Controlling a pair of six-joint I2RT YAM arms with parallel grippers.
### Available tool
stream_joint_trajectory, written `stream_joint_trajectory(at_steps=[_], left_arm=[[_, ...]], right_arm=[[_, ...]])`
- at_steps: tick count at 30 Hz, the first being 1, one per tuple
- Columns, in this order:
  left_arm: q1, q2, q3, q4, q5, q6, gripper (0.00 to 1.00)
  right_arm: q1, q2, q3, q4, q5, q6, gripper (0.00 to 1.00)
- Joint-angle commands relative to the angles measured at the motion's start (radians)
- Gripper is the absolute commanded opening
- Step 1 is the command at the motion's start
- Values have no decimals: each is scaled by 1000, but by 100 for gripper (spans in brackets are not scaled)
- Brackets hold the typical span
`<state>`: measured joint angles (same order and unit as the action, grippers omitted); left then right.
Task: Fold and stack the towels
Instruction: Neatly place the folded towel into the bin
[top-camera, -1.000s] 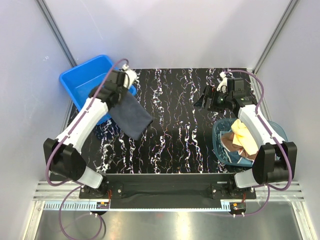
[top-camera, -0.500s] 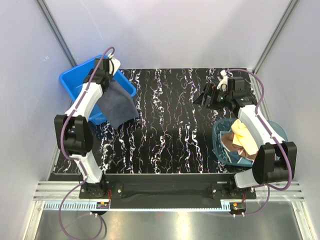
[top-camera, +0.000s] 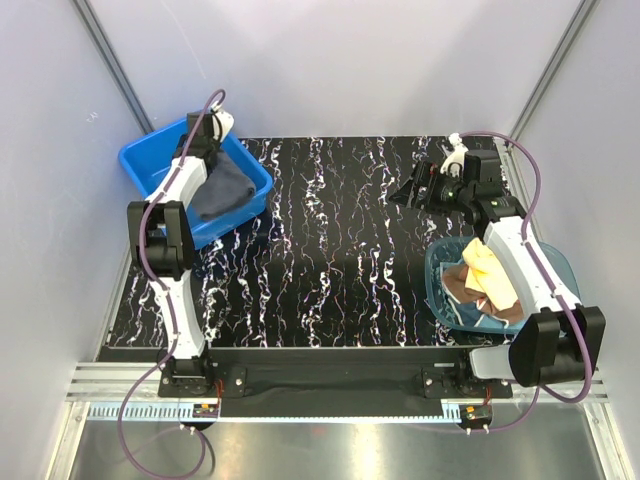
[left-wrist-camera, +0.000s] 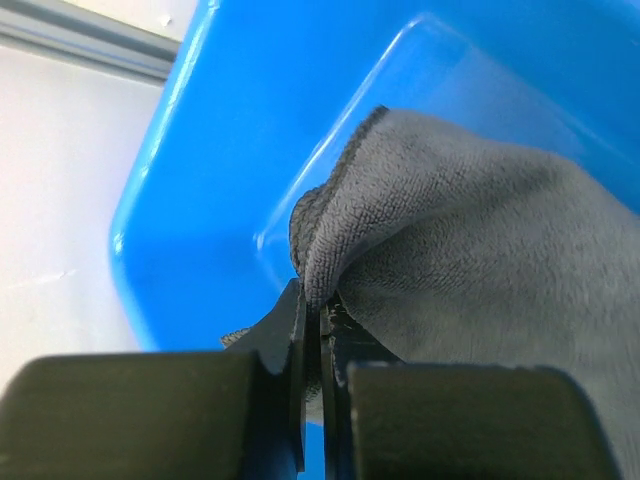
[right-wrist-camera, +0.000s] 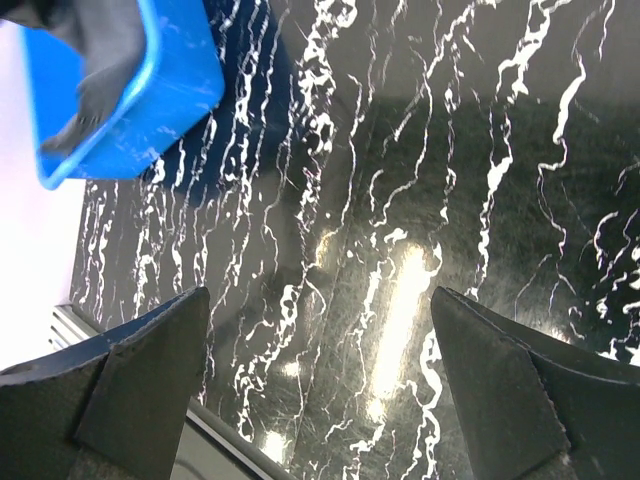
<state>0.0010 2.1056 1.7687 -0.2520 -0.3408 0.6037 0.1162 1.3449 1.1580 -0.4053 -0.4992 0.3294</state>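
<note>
A dark navy-grey towel lies draped in the blue tub at the back left, one edge still raised. My left gripper hangs over the tub's far side, shut on that raised edge; in the left wrist view the cloth is pinched between the jaws of the left gripper. A yellow towel and a brown towel sit bunched in the translucent teal bowl at the right. My right gripper hovers open over the bare table at the back right, with nothing in the right gripper.
The black marbled table spreads between the arms. In the right wrist view the blue tub with the dark towel shows at the upper left. White walls and metal rails enclose the table.
My left arm has swung the dark towel from over the table's left side back into the blue tub. The right gripper has shifted slightly and stays open.
</note>
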Motion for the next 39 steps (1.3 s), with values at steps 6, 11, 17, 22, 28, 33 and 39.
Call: stream_joint_trajectory(at_steps=[6,11,17,22,28,33,39], left_arm=[[67,117,115,131,59,56,0],[80,211,172,155,46,51,1],[79,263,227,212,-32,-27,53],[27,220,261,200,-193,-50,85],[-100,96,329,65,-317,-171,99],[-234,-120,362,-203,-314,-347,99],[-344,-538,85,-308,105,-600,99]], right_arm=[[5,-26,43,0,-13,-7,99],[5,-12,46,-7,-7,-12,100],[7,8,42,0,-22,-9,100],[7,14,35,20,-27,-3,100],[5,-12,31,31,184,80,100],[5,-10,144,-175,451,166,100],[-47,57,198,-391,853,206,100]])
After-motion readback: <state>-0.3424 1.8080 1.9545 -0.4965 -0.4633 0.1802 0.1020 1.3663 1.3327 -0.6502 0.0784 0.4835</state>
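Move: The folded towel, still pinched by its far-left edge, hangs below and behind the left hand over the blue bin; its middle is about 7 cm back, 6 cm right and 7 cm below. The bin's middle lies some 8 cm back, 5 cm right and 8 cm down. For the empty right hand, the yellow towel is roughly 14 cm back, 19 cm right and 15 cm below, with the brown towel just left of it, 16 cm back and 16 cm right of the hand. The folded towel's held edge is carried forward, left and down about 5 cm each way towards the bin's far-left wall, then freed as the left fingers open wide. Empty, that hand climbs some 25 cm, swinging right and somewhat back, its fingers tilting up. Late on, the open right hand swings about 10 cm right towards the basket, turning some 30 degrees clockwise. ##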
